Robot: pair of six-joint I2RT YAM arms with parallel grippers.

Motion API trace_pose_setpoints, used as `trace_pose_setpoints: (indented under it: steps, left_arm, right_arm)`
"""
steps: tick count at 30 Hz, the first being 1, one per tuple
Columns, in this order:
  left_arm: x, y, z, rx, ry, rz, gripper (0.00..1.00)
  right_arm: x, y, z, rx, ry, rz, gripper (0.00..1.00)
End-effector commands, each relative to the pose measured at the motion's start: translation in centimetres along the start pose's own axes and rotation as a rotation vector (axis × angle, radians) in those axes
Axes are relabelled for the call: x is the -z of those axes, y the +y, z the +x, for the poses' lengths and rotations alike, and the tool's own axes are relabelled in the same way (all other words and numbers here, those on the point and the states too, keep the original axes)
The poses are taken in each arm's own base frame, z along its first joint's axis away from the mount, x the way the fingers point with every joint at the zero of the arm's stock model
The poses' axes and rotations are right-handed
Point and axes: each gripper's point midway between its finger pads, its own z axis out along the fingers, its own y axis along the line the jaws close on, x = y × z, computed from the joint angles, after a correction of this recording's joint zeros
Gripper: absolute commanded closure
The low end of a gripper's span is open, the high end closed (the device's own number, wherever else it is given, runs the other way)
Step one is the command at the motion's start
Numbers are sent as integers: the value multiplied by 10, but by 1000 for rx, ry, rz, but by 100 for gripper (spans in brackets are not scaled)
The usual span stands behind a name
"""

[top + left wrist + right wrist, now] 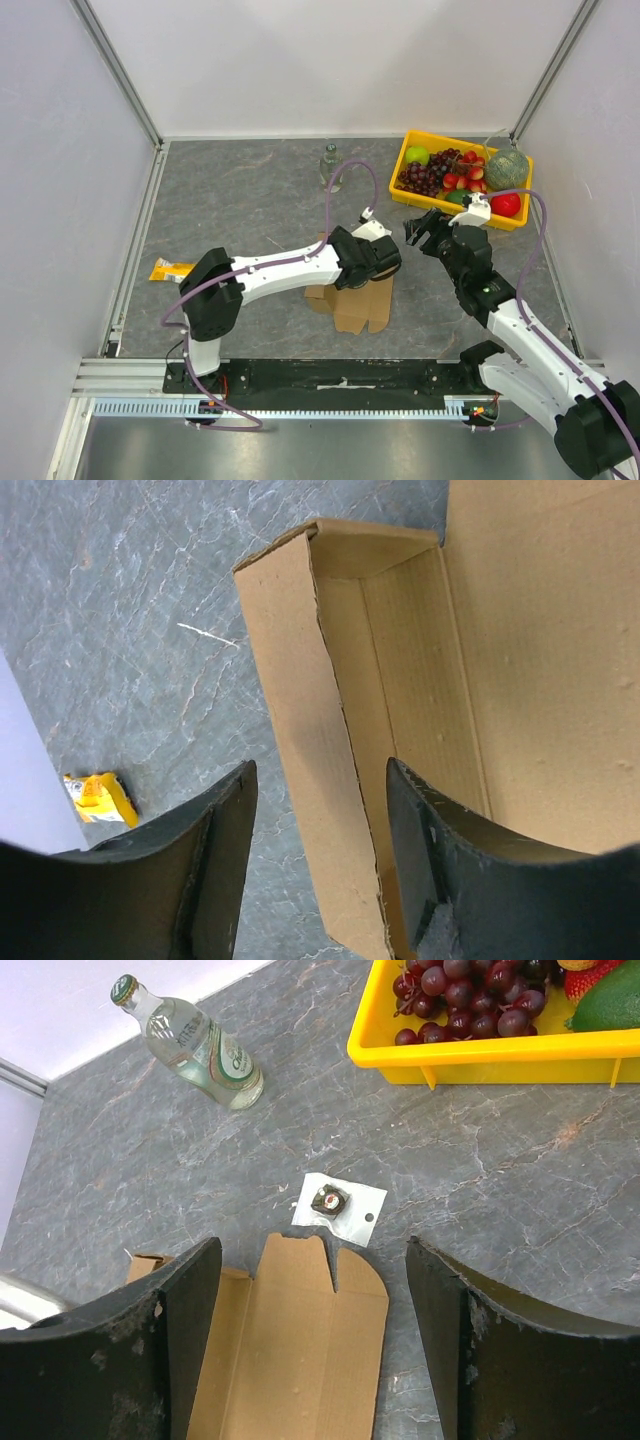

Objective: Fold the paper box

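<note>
The paper box (352, 303) is brown corrugated cardboard, partly formed, lying in the middle of the table under my left arm. In the left wrist view one long side wall (300, 710) stands up, with an end wall raised behind it and the floor (420, 680) to its right. My left gripper (383, 258) is open, and its fingers (225, 860) straddle that side wall without pressing it. My right gripper (420, 232) is open and empty, hovering to the right of the box over a flat rounded flap (300, 1330).
A yellow tray (420, 195) of fruit stands at the back right, also in the right wrist view (480, 1048). A glass bottle (330, 165) lies behind the box. A small plastic bag (338, 1202) lies past the flap. A yellow packet (172, 268) lies at the left.
</note>
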Motion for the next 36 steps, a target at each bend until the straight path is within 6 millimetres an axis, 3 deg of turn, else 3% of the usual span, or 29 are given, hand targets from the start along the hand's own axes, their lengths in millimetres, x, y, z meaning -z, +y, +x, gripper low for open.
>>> trace_pose_setpoints:
  steps: [1,7,20,32,36]
  left_arm:
    - [-4,2,1,6,-3,-76,41]
    - [-9,3,3,-33,0,-111,56]
    - [-11,19,13,-44,-8,-191,76]
    - [-22,16,46,11,-55,-92,84]
    - [-18,17,46,87,-115,-29,84]
  right_arm:
    - [-2,1,0,-21,-6,-10,18]
    - [-2,0,3,-18,-2,-18,18]
    - [-3,2,1,-7,-3,-24,18]
    - [-11,1,3,79,36,-16,18]
    - [-15,-2,1,124,46,1,18]
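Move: The box's leaning left wall stands in line with the left hand's open fingers, its middle about 2 cm back, 1 cm left and some 7 cm below them. The box's flat panel lies about 9 cm to this hand's right, 5 cm back and 12 cm down, and the small white packet 10 cm right, 6 cm ahead and about as low. From the right hand, that wall is about 24 cm left, 6 cm back and 15 cm below. The left hand sinks a little over the box's left wall while its fingers close from wide apart, one on each side, until they pinch the cardboard by its upper edge, then carries it to the left, some 6 cm in all with about 4 cm down and a little back, the wrist rolling its left side up about 15 degrees and partly back. The right hand, open and touching nothing, stays out to the right and only sinks about 3 cm towards the end. ##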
